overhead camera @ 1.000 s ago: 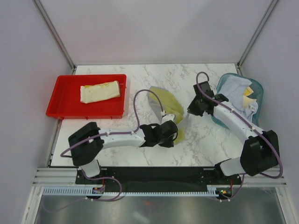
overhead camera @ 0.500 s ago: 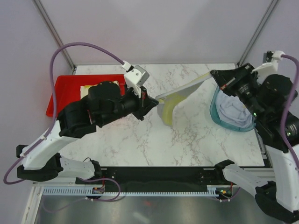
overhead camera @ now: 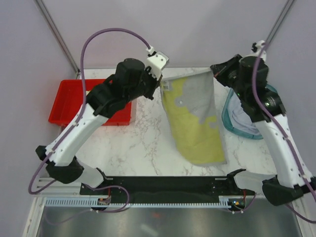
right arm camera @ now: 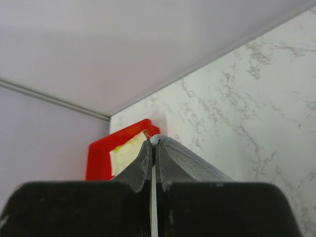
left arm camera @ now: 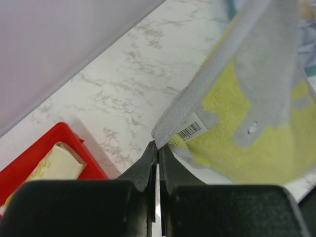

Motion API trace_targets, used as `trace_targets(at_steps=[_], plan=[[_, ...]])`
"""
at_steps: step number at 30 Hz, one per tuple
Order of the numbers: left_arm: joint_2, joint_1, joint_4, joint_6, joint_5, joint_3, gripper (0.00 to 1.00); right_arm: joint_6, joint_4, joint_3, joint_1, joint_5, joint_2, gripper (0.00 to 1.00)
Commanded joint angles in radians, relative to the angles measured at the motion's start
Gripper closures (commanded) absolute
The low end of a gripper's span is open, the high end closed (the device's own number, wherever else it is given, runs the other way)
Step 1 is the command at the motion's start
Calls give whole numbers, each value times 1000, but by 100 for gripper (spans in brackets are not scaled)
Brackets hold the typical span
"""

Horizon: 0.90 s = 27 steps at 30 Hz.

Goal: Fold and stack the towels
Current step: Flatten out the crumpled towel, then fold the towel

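Observation:
A yellow and grey towel (overhead camera: 195, 123) hangs spread in the air over the table, pinched at its two top corners. My left gripper (overhead camera: 160, 85) is shut on the left corner, next to a barcode label (left arm camera: 190, 129). The right gripper (overhead camera: 213, 73) is shut on the right corner. In the left wrist view the fingertips (left arm camera: 158, 145) pinch the grey edge and the towel (left arm camera: 256, 123) falls away to the right. The right wrist view shows the jaws (right arm camera: 154, 140) closed on grey cloth (right arm camera: 192, 163). A folded pale towel (right arm camera: 126, 148) lies in the red tray (right arm camera: 98, 153).
The red tray (overhead camera: 64, 106) sits at the table's left, partly under my left arm. A translucent teal basket (overhead camera: 226, 121) with more pale towels (overhead camera: 244, 118) stands at the right, beneath the right arm. Grey walls close in the back and sides.
Both arms have risen from the table and moved apart. The towel went from a bunched heap to a sheet stretched between the two grippers, hanging down toward the front.

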Motion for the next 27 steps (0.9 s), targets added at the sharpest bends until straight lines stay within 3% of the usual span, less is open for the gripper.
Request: trace_targets(at_steps=[1, 5, 10, 14, 19, 23, 27], plan=[[125, 209, 36, 106, 164, -11, 98, -73, 111, -17, -36, 175, 150, 100], [321, 325, 137, 200, 195, 87, 98, -79, 219, 65, -89, 106, 434, 100], [620, 419, 306, 263, 247, 258, 98, -73, 344, 168, -152, -1, 654, 100], [757, 466, 436, 261, 228, 334, 98, -120, 456, 250, -172, -121, 819, 100], [775, 468, 599, 277, 208, 292, 98, -163, 501, 340, -177, -121, 903, 100], [798, 468, 623, 289, 212, 269, 98, -168, 516, 366, -191, -172, 968, 100], [757, 467, 628, 330, 220, 154, 98, -156, 518, 247, -198, -186, 936, 100]])
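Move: Each gripper already holds a top corner of the raised towel, whose middle is some 8 cm back and 17 cm below, 12 cm right of the left hand and 8 cm left of the right. The bare table patch lies about 19 cm ahead, 8 cm right and 41 cm below the left hand; from the right, 12 cm ahead, 12 cm left and 45 cm below. The red tray is about 17 cm ahead and 36 cm left of the left hand, the laundry basket some 10 cm ahead and 26 cm right of the right hand, both nearly 40 cm down. Keep both grippers shut on the towel's corners and sweep them together quickly forward and down, roughly 30 cm out and 20 cm lower, casting the towel over the bare table between tray and basket. Hold their spacing; let the right wrist dip forward, then ease most of the way back, and slow to a stop near the table's far side, still well above it. ##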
